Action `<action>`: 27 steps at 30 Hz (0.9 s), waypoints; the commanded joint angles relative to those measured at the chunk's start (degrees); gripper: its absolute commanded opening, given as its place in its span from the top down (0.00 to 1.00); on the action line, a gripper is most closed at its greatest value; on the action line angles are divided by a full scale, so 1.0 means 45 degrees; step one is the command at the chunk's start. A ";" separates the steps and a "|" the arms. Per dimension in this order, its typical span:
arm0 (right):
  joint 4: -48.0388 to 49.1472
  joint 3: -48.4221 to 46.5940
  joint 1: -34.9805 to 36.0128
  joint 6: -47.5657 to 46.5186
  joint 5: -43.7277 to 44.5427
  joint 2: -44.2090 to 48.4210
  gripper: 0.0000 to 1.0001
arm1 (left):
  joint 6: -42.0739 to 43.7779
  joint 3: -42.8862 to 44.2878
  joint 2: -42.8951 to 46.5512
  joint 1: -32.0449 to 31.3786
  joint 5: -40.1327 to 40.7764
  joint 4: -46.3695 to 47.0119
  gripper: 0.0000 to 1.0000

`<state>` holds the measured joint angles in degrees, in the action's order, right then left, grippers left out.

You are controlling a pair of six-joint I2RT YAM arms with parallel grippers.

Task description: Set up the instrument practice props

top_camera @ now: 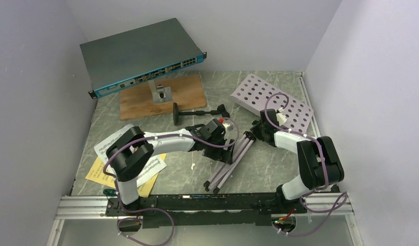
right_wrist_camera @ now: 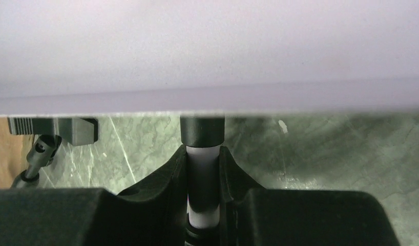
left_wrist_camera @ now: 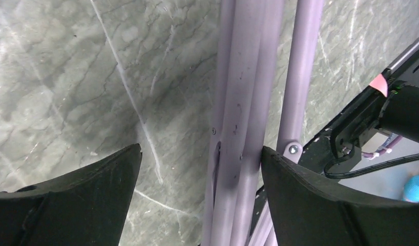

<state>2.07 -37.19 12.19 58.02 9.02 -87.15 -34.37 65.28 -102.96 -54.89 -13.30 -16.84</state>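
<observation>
The pale lilac music stand lies flat on the table, its perforated desk (top_camera: 271, 100) at the back right and its folded tripod legs (top_camera: 229, 165) pointing at the near rail. My left gripper (left_wrist_camera: 201, 151) is open and straddles the folded leg tubes (left_wrist_camera: 248, 118); its right finger (left_wrist_camera: 320, 200) touches them. My right gripper (right_wrist_camera: 203, 164) is shut on the stand's pole (right_wrist_camera: 202, 154), just below a black collar and under the desk (right_wrist_camera: 207, 51). The black mic stand (top_camera: 189, 111) lies on its side behind my left wrist. White and yellow music sheets (top_camera: 102, 169) lie at the left.
A flat grey network switch (top_camera: 141, 56) with a blue front leans at the back left. In front of it lies a wooden board (top_camera: 187, 95) with a metal block (top_camera: 160, 95). White walls close in both sides, and a metal rail (top_camera: 207, 202) runs along the near edge.
</observation>
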 commanded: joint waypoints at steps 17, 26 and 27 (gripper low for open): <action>0.7494 0.0804 -0.1243 -0.2967 -0.5354 0.6683 1.00 | 0.0411 0.0109 -0.1027 0.0516 0.0751 0.0232 0.59; 0.8894 -0.0913 -0.1071 -0.4913 -0.8957 0.7534 1.00 | 0.1478 0.1535 -0.0497 0.0933 0.1759 0.0013 0.82; 0.9001 -0.1076 -0.1019 -0.5192 -0.9291 0.7574 1.00 | 0.1585 0.1596 -0.0428 0.1005 0.1925 0.0071 0.84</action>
<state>19.77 -31.31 6.11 41.89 -14.22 -59.86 -31.46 71.26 -104.64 -55.00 -18.65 -13.23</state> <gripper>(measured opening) 0.227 0.471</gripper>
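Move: The music stand's folded legs already run between the open left fingers, their middle about 3 cm to that hand's right, 1 cm back and 3 cm below. The black desk stand is some 18 cm ahead and 10 cm left of the left hand. The right hand already grips the stand's post: from it, the perforated desk lies roughly 11 cm ahead, 7 cm right and 5 cm up, the legs' middle 12 cm back and 10 cm left, 1 cm below. Lift the music stand by its post with the right gripper, starting gently and speeding up to about 18 cm, keeping the grip while the fingers tip up some 40 degrees towards level and turn counter-clockwise. Meanwhile lower the left gripper slightly, close it to about half and pinch the legs, then carry it some 4 cm right and upward with them. ##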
